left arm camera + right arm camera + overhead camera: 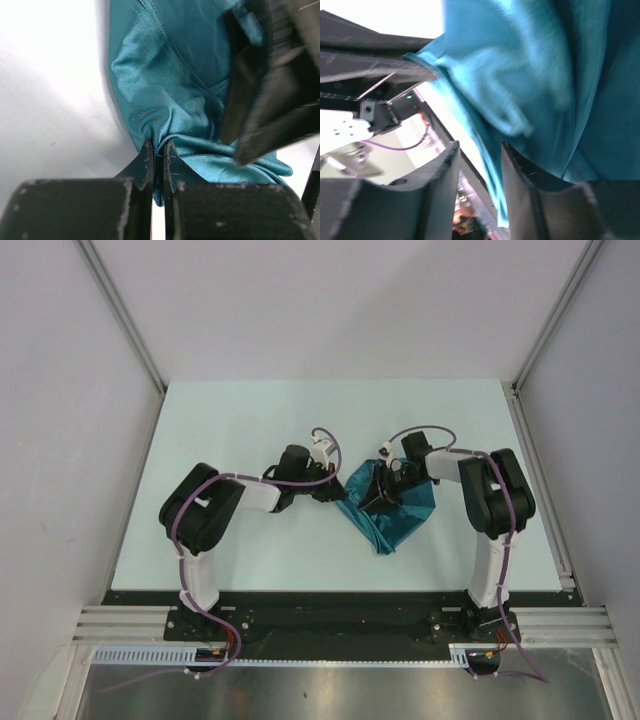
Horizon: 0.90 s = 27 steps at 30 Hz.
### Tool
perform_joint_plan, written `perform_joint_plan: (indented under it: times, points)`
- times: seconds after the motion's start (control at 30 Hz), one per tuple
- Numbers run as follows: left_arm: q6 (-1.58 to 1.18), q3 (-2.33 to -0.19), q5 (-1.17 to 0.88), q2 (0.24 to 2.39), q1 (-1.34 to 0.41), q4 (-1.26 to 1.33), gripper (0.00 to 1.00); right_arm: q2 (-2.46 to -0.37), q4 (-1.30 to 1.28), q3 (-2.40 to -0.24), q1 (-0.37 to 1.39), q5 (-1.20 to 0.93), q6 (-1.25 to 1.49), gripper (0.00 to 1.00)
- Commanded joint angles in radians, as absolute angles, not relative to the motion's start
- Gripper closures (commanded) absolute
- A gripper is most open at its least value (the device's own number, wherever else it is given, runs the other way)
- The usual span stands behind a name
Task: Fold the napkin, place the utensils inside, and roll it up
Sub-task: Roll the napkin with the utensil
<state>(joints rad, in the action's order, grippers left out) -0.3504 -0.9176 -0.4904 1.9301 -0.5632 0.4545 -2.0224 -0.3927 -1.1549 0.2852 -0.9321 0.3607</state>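
The teal napkin (392, 516) lies partly folded near the table's middle. My left gripper (336, 494) is shut on a fold at the cloth's left edge; in the left wrist view its jaws (159, 150) pinch the napkin (165, 80) tightly. My right gripper (386, 496) stands over the cloth's top. In the right wrist view it (480, 157) is open, with a thin edge of the napkin (535, 75) hanging loose through the gap, close to the right finger. The utensils are out of view.
The pale table (250, 420) is bounded by metal rails (540, 440) and white walls at the sides. The right gripper's black body (270, 95) crowds the left wrist view, very close to the left fingers.
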Motion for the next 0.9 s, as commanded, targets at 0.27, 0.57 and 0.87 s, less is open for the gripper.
perform_joint_plan:
  times: [0.27,0.57,0.87]
  points:
    - [-0.293,-0.974,-0.474,1.931,-0.565,0.333,1.0,-1.505,-0.503,-0.988,0.573,-0.211,0.204,0.35]
    - [-0.299,-0.983,-0.472,1.936,-0.565,0.308,1.0,-1.413,-0.531,-0.902,0.865,0.271,0.284,0.32]
    - [-0.302,-0.992,-0.471,1.94,-0.565,0.299,1.0,-1.488,-0.541,-0.897,0.928,0.351,0.27,0.36]
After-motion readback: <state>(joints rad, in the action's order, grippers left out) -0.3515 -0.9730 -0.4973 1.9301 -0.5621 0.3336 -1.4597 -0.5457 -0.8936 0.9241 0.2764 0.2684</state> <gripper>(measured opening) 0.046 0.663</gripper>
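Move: The napkin roll's near end lies about 9 cm back, 2 cm right and 3 cm below the right hand. The edge still pinched by the left gripper is some 5 cm to the right hand's left and 1 cm ahead, at about its height; the roll's far end is about 8 cm straight ahead and 2 cm lower. From the left hand, that near end lies roughly 10 cm back, 8 cm right and 3 cm below. Lift the right gripper about 8 cm off the napkin, then bring it back and down to just above the roll's near end, roughly 8 cm nearer the base. Open its fingers further on the way and swing the wrist nearly 70 degrees, until they point steeply down and somewhat forward. Keep the left gripper shut on its edge. ##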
